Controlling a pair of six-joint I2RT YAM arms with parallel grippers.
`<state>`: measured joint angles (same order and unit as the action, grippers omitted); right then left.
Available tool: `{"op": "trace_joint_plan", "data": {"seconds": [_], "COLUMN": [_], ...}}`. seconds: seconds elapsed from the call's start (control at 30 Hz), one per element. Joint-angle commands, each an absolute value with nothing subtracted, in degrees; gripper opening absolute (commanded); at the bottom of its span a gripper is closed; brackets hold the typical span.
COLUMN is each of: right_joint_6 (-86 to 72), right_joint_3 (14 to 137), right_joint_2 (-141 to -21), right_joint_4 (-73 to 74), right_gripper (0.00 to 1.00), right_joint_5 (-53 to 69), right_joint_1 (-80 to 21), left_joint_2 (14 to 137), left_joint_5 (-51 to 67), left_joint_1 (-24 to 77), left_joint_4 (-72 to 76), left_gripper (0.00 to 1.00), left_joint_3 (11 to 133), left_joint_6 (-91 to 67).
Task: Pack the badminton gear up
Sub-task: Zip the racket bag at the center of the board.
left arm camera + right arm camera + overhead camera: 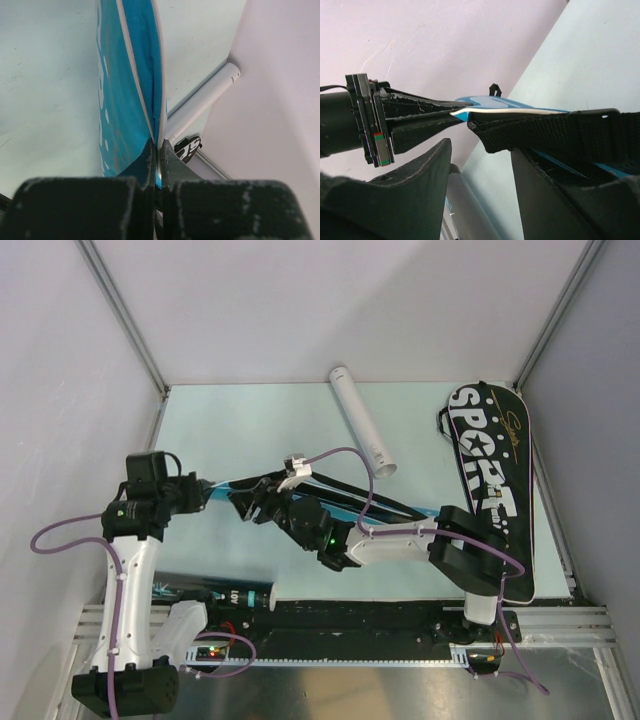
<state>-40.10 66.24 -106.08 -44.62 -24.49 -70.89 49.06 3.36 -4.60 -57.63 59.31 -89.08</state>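
Note:
A blue racket cover (125,75) hangs edge-on above the table, and my left gripper (159,150) is shut on its white-trimmed rim. From above, the cover (222,485) runs from the left gripper (205,490) toward the right arm. My right gripper (480,150) is open just under the cover's black webbing strap (555,132), with nothing between its fingers; from above it sits at mid-table (255,505). A white shuttle tube (362,425) lies at the back. A black "SPORT" cover (495,480) lies flat on the right.
A black shuttle tube with a white end (262,597) lies along the near table edge, between the arm bases. White walls and metal frame posts (125,315) close in the table on the left, back and right.

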Motion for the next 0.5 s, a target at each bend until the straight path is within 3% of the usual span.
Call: {"op": "trace_joint_plan", "data": {"seconds": [0.0,0.23,0.47], "right_joint_6": [-39.01,-41.72,-41.93], "right_joint_3": [69.15,69.45,69.44], "right_joint_2": [-106.09,-106.37,-106.28], "right_joint_4": [-49.89,-47.22,-45.52], "right_gripper": [0.55,0.49,0.24], "right_joint_5": [-26.26,-27.13,-26.91], "right_joint_1": [-69.12,-68.53,-68.57], "left_joint_2": [48.04,47.74,47.34], "left_joint_5": [5.33,5.35,5.41], "left_joint_1": [-4.17,-4.11,-4.12], "left_joint_4": [-58.70,-58.66,-58.70], "left_gripper": [0.00,0.00,0.00], "left_joint_3": [59.02,59.63,59.30], "left_joint_6": [-89.38,-89.47,-89.73]}}
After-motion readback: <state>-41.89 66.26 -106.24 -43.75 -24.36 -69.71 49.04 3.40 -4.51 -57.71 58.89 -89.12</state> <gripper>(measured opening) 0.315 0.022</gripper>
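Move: The racket bag's black webbing end is about 2 cm ahead of and 2 cm to the left of the right fingertips, nearly level with them. The bag's blue corner is in the left gripper, about 3 cm ahead and 5 cm left of the right hand. The black shuttlecock tube is some 22 cm back, 11 cm left and 18 cm below. From the left hand, the webbing end is about 3 cm right and 1 cm back, slightly lower. The left fingers keep their pinch on the bag's blue corner and stay in place. Beside them, the right hand eases forward about 1 cm to the black webbing end, first rising a touch, then sinking slightly, while its fingers close around it from over half open to about a third; whether they grip it yet can't be seen. ##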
